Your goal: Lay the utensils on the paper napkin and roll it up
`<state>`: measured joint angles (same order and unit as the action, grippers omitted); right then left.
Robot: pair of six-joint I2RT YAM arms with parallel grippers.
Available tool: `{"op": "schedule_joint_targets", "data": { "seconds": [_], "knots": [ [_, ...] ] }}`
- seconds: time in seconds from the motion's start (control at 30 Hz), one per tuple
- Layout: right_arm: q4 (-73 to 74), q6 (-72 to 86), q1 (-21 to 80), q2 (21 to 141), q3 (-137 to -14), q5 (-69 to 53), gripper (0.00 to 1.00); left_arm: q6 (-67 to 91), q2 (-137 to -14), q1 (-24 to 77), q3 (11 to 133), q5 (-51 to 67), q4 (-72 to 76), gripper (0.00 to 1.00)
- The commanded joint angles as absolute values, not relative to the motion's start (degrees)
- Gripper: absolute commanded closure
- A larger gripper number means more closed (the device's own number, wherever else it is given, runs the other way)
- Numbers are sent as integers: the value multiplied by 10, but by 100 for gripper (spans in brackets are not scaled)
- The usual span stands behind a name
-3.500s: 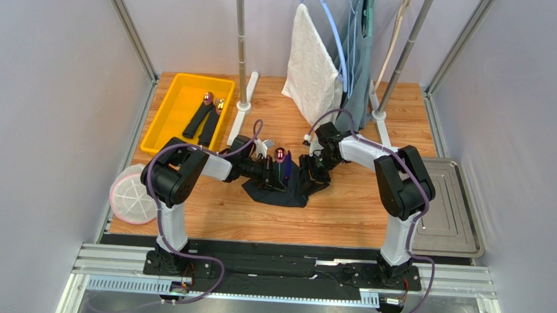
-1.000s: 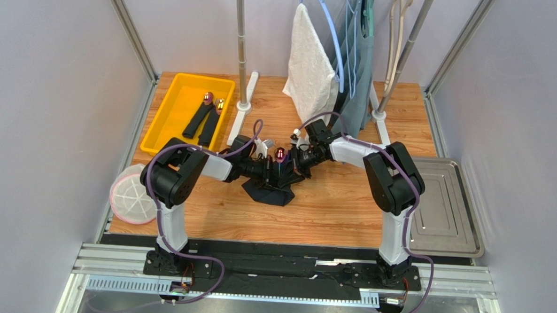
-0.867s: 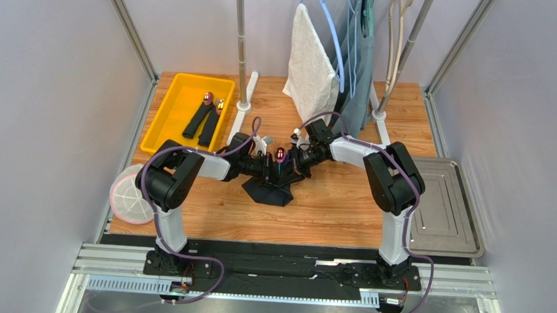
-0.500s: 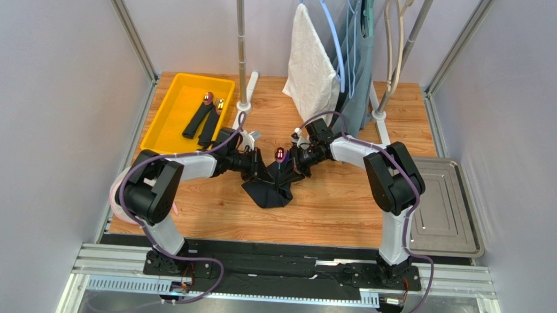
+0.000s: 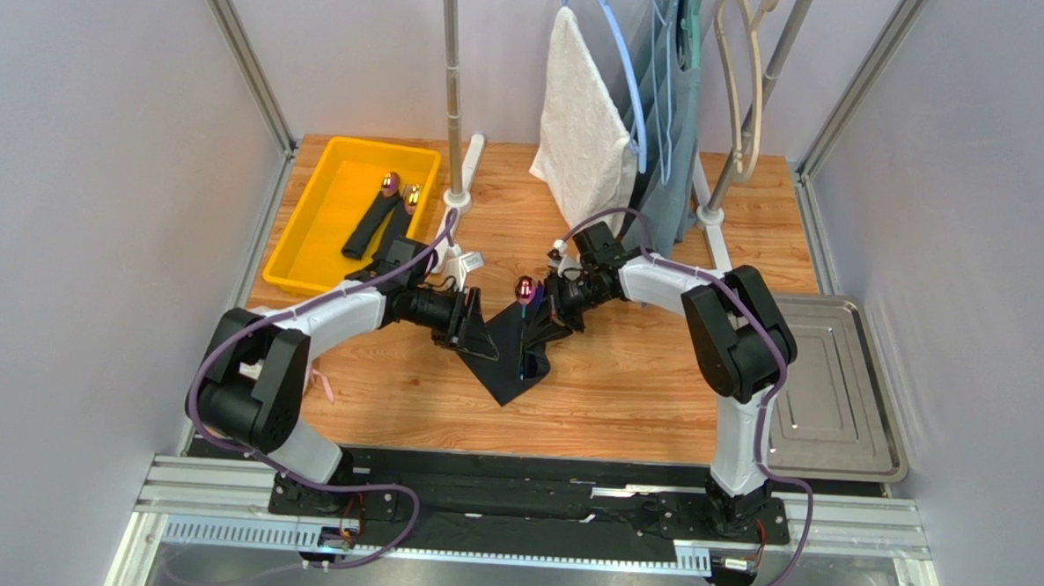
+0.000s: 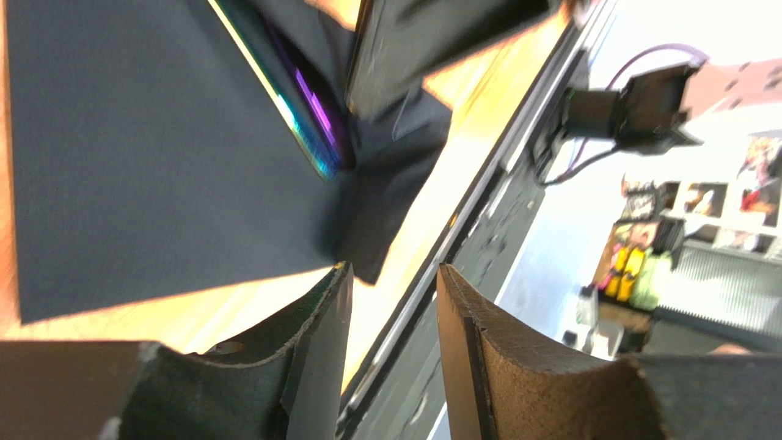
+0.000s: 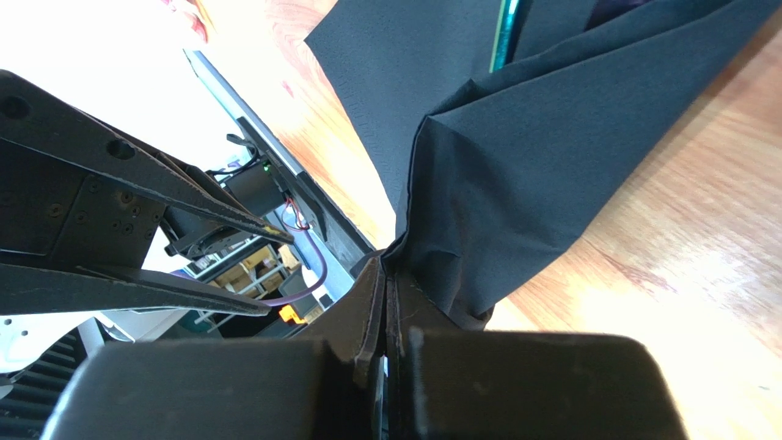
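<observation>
The black paper napkin [image 5: 512, 352] lies partly folded on the wooden table, its left part spread flat. A utensil with an iridescent purple head [image 5: 525, 291] sticks out of its far end. In the wrist views a shiny utensil edge [image 6: 307, 124] [image 7: 502, 37] shows inside the fold. My right gripper [image 5: 556, 305] [image 7: 385, 275] is shut on a bunched fold of the napkin [image 7: 514, 156]. My left gripper [image 5: 473, 328] [image 6: 390, 284] stands open just left of the napkin [image 6: 138, 137], nothing between its fingers.
A yellow bin [image 5: 308, 231] at the back left holds dark rolled bundles [image 5: 378, 223] with shiny tips. A white towel [image 5: 582, 111] and a grey-blue garment [image 5: 668, 101] hang on a rack behind. A metal tray [image 5: 834, 386] sits at the right edge.
My left gripper has opened, let go of the napkin and drawn back to the left. The napkin's left part has dropped flat. The right gripper has moved left and closed.
</observation>
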<state>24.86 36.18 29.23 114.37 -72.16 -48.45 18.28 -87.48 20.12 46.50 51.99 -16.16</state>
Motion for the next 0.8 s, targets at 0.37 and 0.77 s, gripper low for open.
{"op": "schedule_joint_targets", "data": {
  "seconds": [0.37, 0.77],
  "knots": [
    [277, 336, 274, 1121, -715, -479, 100, -309, -737, 273, 483, 424, -320, 51],
    [277, 332, 272, 1121, -708, -477, 100, -417, -607, 516, 348, 230, -192, 51]
  ]
}}
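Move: The napkin's near corner, which my open left hand goes for next, lies about 9 cm back from it, some 3 cm to its right and roughly 8 cm below. The napkin's left corner is about 4 cm to this hand's left and 2 cm back. The spoon's middle is about 5 cm to its right and 1 cm ahead. From my right hand, pinching the folded flap, the near corner lies about 10 cm back, 4 cm left and 5 cm down. I lift my empty left hand a couple of centimetres, then draw it back about 8 cm along the napkin's left side and sink again towards its near corner. As I go I roll the hand some 70 degrees about its own pointing line, clockwise seen from behind it, fingers staying half open and aimed right and down. My right hand keeps its pinch on the folded flap and eases about 1.5 cm right. ##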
